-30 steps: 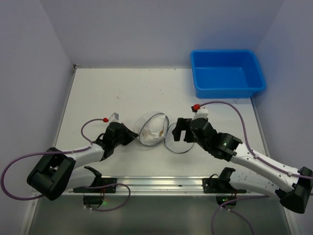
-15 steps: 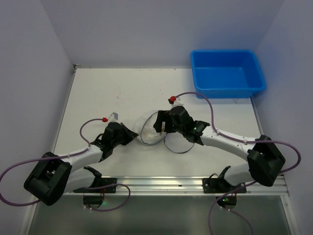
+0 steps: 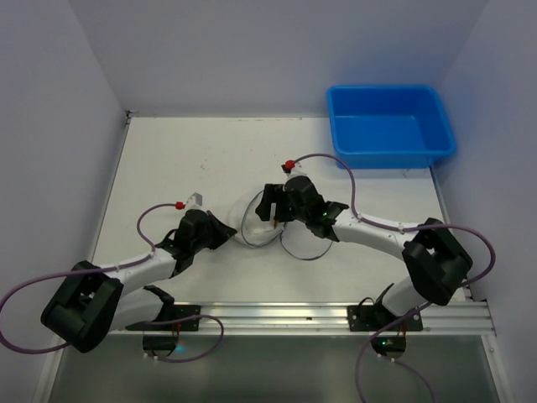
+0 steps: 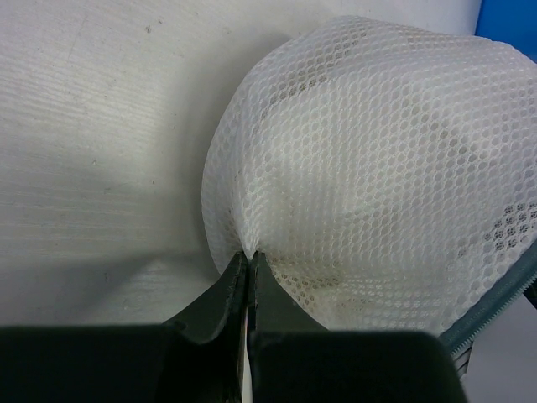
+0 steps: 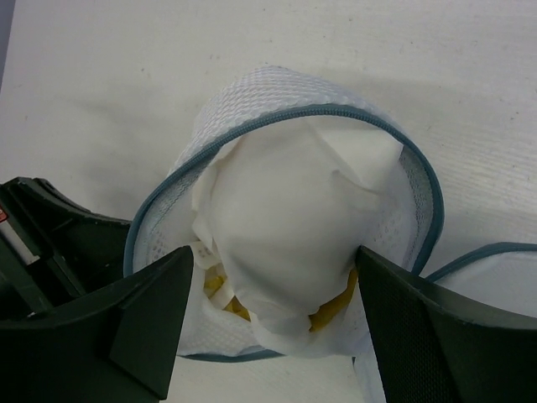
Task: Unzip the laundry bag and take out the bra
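The laundry bag (image 3: 250,227) lies mid-table, a white mesh pouch (image 4: 377,168) with a grey-blue zipper rim (image 5: 294,112) unzipped and gaping. Inside it sits the bra (image 5: 329,309), a pale domed cup with mustard-yellow edges showing beneath. My left gripper (image 4: 249,252) is shut on a pinch of mesh at the bag's left side (image 3: 225,233). My right gripper (image 5: 275,252) hangs open over the bag's mouth (image 3: 270,211). Its fingers (image 5: 143,311) stand on either side of the domed cup.
The bag's unzipped lid flap (image 3: 302,248) lies on the table just right of it. A blue plastic bin (image 3: 390,126) stands at the back right. Purple cables loop off both arms above the white tabletop (image 3: 185,159).
My right arm has swung left from beside the bag to over its open mouth, and its jaws have narrowed slightly. The left gripper has kept its pinch on the mesh.
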Robot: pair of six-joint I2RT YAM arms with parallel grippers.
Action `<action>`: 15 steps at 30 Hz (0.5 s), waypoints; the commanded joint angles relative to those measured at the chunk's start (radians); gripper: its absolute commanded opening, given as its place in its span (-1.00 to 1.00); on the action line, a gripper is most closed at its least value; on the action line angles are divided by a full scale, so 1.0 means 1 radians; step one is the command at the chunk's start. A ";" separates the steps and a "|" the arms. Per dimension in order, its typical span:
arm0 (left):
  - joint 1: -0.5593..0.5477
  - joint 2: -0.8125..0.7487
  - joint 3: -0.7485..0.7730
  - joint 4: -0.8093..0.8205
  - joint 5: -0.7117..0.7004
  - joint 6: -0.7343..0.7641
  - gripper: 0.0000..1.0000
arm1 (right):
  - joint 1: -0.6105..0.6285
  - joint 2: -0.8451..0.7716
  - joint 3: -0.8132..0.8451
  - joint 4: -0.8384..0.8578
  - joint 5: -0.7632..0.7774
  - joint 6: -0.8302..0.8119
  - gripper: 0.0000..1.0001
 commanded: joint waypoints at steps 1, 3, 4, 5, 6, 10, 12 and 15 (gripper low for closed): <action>-0.004 -0.006 -0.006 0.012 -0.003 -0.004 -1.00 | -0.012 0.022 0.041 0.045 0.004 0.001 0.60; -0.004 -0.006 -0.009 0.011 -0.003 -0.004 -1.00 | -0.012 0.028 0.044 0.023 0.024 0.009 0.60; -0.004 -0.005 -0.011 0.012 -0.003 -0.004 -1.00 | -0.012 0.031 0.043 0.024 0.023 0.007 0.60; -0.004 -0.005 -0.011 0.012 -0.003 -0.004 -1.00 | -0.012 0.034 0.043 0.027 0.021 0.001 0.60; -0.004 -0.005 -0.012 0.017 -0.001 -0.006 -1.00 | -0.012 0.037 0.043 0.036 0.008 -0.005 0.59; -0.004 -0.003 -0.011 0.025 -0.001 -0.004 -1.00 | -0.012 0.049 0.051 0.078 -0.038 -0.040 0.40; -0.004 -0.002 -0.009 0.025 -0.001 0.002 -1.00 | -0.010 0.062 0.066 0.087 -0.057 -0.062 0.24; -0.004 -0.003 -0.008 0.025 -0.001 0.005 -1.00 | -0.012 0.072 0.080 0.094 -0.075 -0.077 0.02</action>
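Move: The bra lies bunched in the open laundry bag, just beyond and below my right fingertips: roughly 2 cm ahead, 1 cm left and 3 cm down. The bag's middle is about 3 cm left, 1 cm ahead and 5 cm below that hand. Its folded-back flap lies some 10 cm to the right, 6 cm back and 8 cm lower. From my left hand, the bra is about 6 cm right and 3 cm ahead, near its height. I ease my right hand down about 1 cm into the mouth of the bag, fingers straddling the bra's bunched cup, then creep about 1 cm left and slightly forward while the fingers close from wide to roughly half open around the fabric. My wrist hardly turns. My left hand stays put, shut on the mesh at the bag's left side. ##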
